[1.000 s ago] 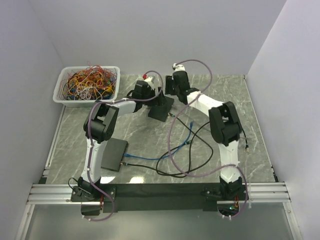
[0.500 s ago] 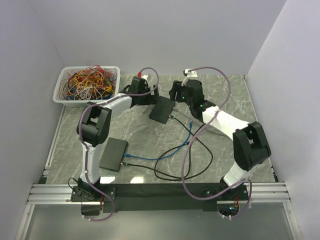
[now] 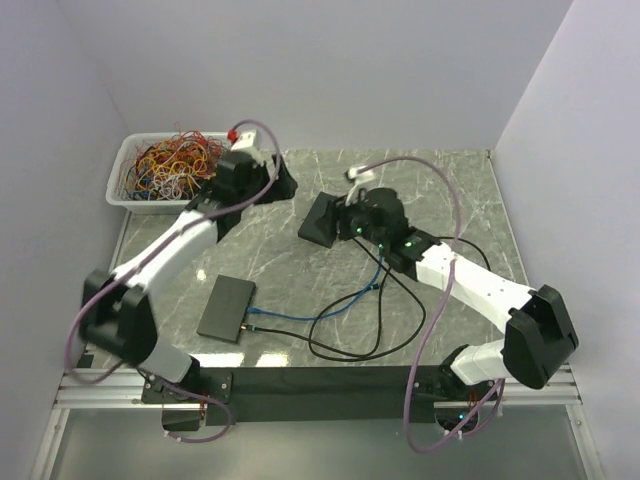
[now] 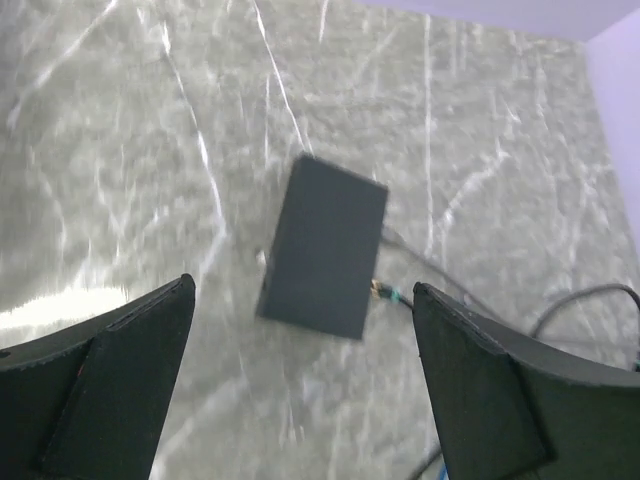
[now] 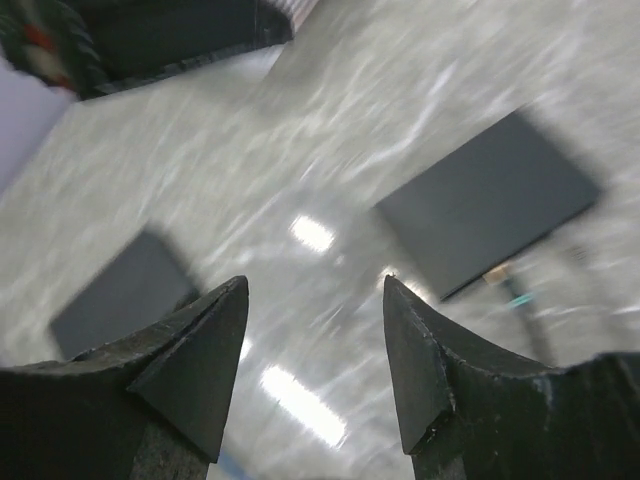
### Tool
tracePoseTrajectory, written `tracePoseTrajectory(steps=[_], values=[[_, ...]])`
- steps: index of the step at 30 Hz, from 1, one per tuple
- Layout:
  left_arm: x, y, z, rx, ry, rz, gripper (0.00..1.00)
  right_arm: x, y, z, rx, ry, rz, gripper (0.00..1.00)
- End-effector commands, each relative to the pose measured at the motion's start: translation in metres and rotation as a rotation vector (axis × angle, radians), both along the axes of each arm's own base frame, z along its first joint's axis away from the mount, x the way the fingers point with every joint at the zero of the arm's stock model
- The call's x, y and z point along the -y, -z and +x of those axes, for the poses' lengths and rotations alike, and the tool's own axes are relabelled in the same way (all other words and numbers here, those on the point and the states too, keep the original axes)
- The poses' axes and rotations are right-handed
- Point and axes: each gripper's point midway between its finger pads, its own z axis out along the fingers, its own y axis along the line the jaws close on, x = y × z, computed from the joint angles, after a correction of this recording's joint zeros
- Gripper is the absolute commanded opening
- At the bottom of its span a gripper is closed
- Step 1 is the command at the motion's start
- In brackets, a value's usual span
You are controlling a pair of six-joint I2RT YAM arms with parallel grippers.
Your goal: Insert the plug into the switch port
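The black switch [image 3: 322,218] lies flat at the table's middle back; it also shows in the left wrist view [image 4: 325,248] and the right wrist view [image 5: 490,200]. A teal-booted plug [image 4: 386,293] on a black cable sits against the switch's side; whether it is seated in the port I cannot tell. The same plug [image 5: 505,283] shows blurred in the right wrist view. My left gripper [image 3: 283,184] hovers left of the switch, open and empty [image 4: 302,285]. My right gripper [image 3: 345,222] hangs at the switch's right edge, open and empty [image 5: 314,280].
A second black box [image 3: 228,308] lies near the front left with a blue cable [image 3: 300,318] plugged into it. A black cable [image 3: 385,330] loops across the middle. A white basket of tangled wires [image 3: 175,170] stands at the back left.
Both grippers have drawn away from the switch. The left arm swung left toward the basket; the right arm pulled back toward the front right. The switch stays flat on the table.
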Motion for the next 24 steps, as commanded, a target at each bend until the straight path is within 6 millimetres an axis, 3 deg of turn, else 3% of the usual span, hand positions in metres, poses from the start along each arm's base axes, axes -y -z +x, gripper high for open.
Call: tracePoseTrajectory(steps=[1,3,4,5,6,7,8,9,10,11,13,18,19,23,24], values=[[-0.007,0.018,-0.046,-0.039,-0.037,-0.003,0.95,-0.023,0.033,-0.034,-0.107,-0.14,-0.062,0.63],[-0.008,0.028,-0.069,-0.064,-0.047,0.001,0.95,-0.026,0.046,-0.049,-0.153,-0.165,-0.078,0.63],[-0.004,0.019,-0.085,-0.038,-0.028,-0.013,0.95,-0.024,0.054,-0.054,-0.17,-0.161,-0.087,0.63],[-0.01,0.039,-0.099,-0.073,-0.043,0.004,0.95,-0.024,0.058,-0.057,-0.191,-0.151,-0.08,0.63],[-0.009,0.034,-0.112,-0.057,-0.03,-0.014,0.95,-0.023,0.064,-0.058,-0.214,-0.136,-0.086,0.64],[-0.011,0.039,-0.12,-0.064,-0.03,-0.019,0.94,-0.023,0.07,-0.059,-0.237,-0.135,-0.09,0.64],[-0.015,0.058,-0.132,-0.1,-0.035,-0.015,0.94,-0.026,0.069,-0.058,-0.248,-0.138,-0.091,0.63],[-0.017,0.062,-0.137,-0.105,-0.04,-0.021,0.94,-0.029,0.081,-0.064,-0.282,-0.151,-0.126,0.63],[-0.02,0.059,-0.145,-0.097,-0.039,-0.038,0.93,-0.032,0.079,-0.064,-0.284,-0.154,-0.137,0.63],[-0.024,0.071,-0.153,-0.12,-0.04,-0.036,0.93,-0.032,0.082,-0.065,-0.283,-0.147,-0.163,0.61],[-0.028,0.071,-0.164,-0.113,-0.037,-0.049,0.93,-0.033,0.088,-0.078,-0.291,-0.159,-0.196,0.61],[-0.046,0.094,-0.183,-0.174,-0.084,-0.021,0.93,-0.022,0.084,-0.095,-0.259,-0.11,-0.2,0.62],[-0.049,0.099,-0.186,-0.184,-0.095,-0.019,0.93,-0.016,0.092,-0.099,-0.266,-0.099,-0.211,0.63],[-0.049,0.113,-0.189,-0.205,-0.103,-0.033,0.92,-0.003,0.094,-0.094,-0.26,-0.021,-0.223,0.62],[-0.049,0.113,-0.189,-0.202,-0.107,-0.036,0.91,0.002,0.085,-0.093,-0.235,-0.001,-0.211,0.61]])
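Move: About 20 cm back and 14 to the left of the left hand, some 20 below, lies the near switch; the blue plug at its port edge is 21 back and 8 left, the far switch 10 ahead and 8 right. From the right hand, the blue cable's middle run lies about 11 cm back, 2 right and 20 below, the loose black plug 4 back and 11 right, and the far switch 18 ahead and 3 left. Drawing back from the far switch with open, empty fingers, the left hand travels about 19 cm back, sinks some 11 cm and edges left, towards the near switch and its blue plug, tipping slightly down. The right hand comes back and down by roughly 10 cm each towards the blue cable's middle run, its partly open fingers tipping downward and rolling a little; neither hand grips anything. ##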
